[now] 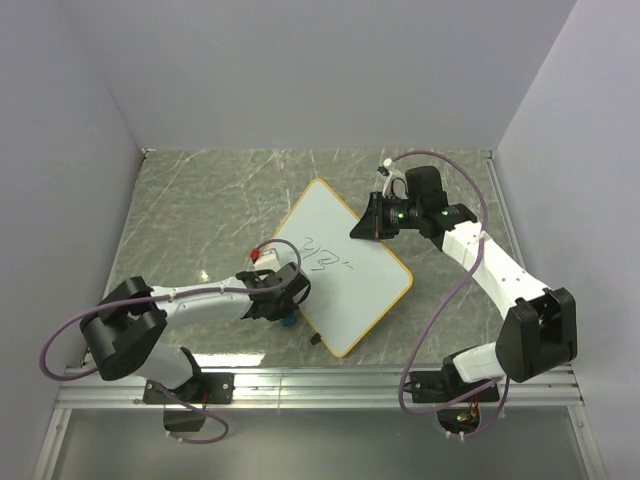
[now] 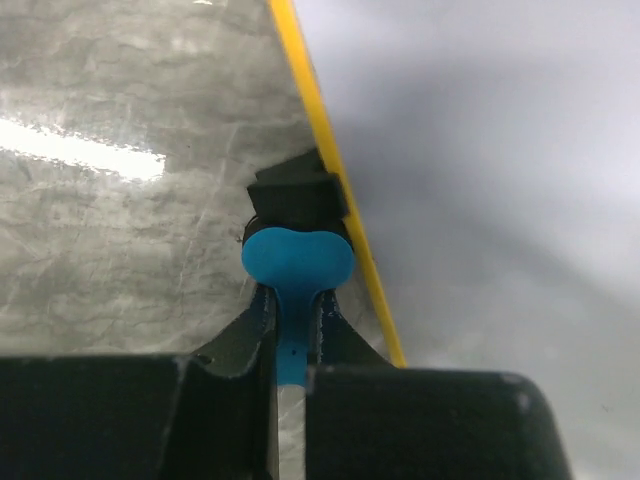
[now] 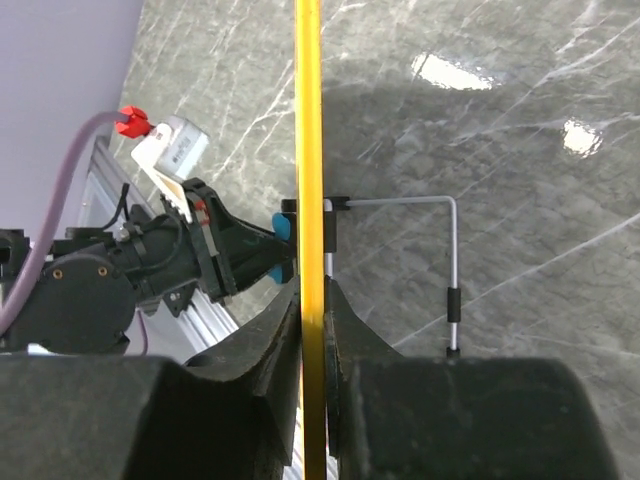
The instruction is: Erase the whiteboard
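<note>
The whiteboard (image 1: 350,285) stands tilted and cornerwise on the table, with a yellow-orange frame and black scribbles (image 1: 325,255) near its middle. My left gripper (image 1: 287,303) is at its left edge, shut on the blue eraser (image 1: 288,321). In the left wrist view the gripper (image 2: 292,310) pinches the eraser's stem (image 2: 297,260) just in front of a black clip (image 2: 295,195) on the frame (image 2: 325,150). My right gripper (image 1: 362,228) is shut on the board's upper right edge. In the right wrist view the gripper (image 3: 312,300) clamps the frame (image 3: 309,120) edge-on.
A second black clip (image 1: 315,339) sits on the board's lower left edge. A bent metal rod (image 3: 452,260) runs from a clip behind the board. Grey walls enclose the marbled table (image 1: 200,210). An aluminium rail (image 1: 320,385) runs along the near edge.
</note>
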Motion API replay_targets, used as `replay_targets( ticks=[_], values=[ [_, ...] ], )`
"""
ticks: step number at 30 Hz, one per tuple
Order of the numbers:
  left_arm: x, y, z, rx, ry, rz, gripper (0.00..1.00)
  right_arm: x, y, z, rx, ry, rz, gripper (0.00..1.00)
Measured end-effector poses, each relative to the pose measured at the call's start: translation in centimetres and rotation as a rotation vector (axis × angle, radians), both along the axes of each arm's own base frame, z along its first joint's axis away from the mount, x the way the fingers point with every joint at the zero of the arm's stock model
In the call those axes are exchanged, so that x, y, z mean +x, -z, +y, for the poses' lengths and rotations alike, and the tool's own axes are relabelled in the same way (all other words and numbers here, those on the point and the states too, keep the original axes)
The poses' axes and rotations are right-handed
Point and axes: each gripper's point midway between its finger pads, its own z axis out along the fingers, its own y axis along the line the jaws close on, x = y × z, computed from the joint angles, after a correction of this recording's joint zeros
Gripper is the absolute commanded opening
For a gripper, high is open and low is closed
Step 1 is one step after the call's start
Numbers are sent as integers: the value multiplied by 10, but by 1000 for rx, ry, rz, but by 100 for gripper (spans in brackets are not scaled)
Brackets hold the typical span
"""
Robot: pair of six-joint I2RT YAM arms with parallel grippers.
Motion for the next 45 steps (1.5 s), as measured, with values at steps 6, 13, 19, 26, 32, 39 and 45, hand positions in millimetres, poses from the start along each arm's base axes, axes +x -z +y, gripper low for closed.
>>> replay_targets(
  ticks=[6, 13, 19, 26, 32, 39, 45],
  values=[
    [8, -35, -15, 46, 124, -41, 0, -3, -2, 1, 18, 1, 8, 0],
    [50, -187, -103, -309, 305, -363, 0, -4, -4, 3, 35, -2, 8, 0],
    [40, -187, -147, -403, 497, -384, 0, -3, -4, 3, 39, -2, 8, 0],
    [36, -156, -162, -364, 548, -339, 0, 2, 7, -7, 19, 30, 26, 0],
    [52, -144, -140, -362, 508, -337, 0, 3, 7, -7, 16, 35, 23, 0],
    [109, -68, -18, -150, 281, -261, 0, 2, 10, -9, 13, 62, 61, 0],
    [107, -39, 10, -51, 282, -204, 0, 1, 10, -8, 21, 83, 91, 0]
  ],
)
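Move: About 12 cm ahead, 8 cm to the right and 9 cm up from the left hand, which already holds the blue eraser just off the whiteboard's lower-left edge, lies the remaining writing. The upper clip sits some 4 cm straight ahead, the lower clip about 6 cm right and 4 cm back, both near hand height. From the right hand, already pinching the board's raised far-right edge, the writing is roughly 8 cm left, 3 cm back and 8 cm lower. Carrying the eraser up some 20 cm and rightward over the tilted whiteboard, turning clockwise about 30 degrees, the left hand then sinks to the board's raised right part. From there it sweeps left about 17 cm, down the slope and somewhat forward across the writing to the left edge, turning partly back. The right hand keeps its pinch, nearly still. ##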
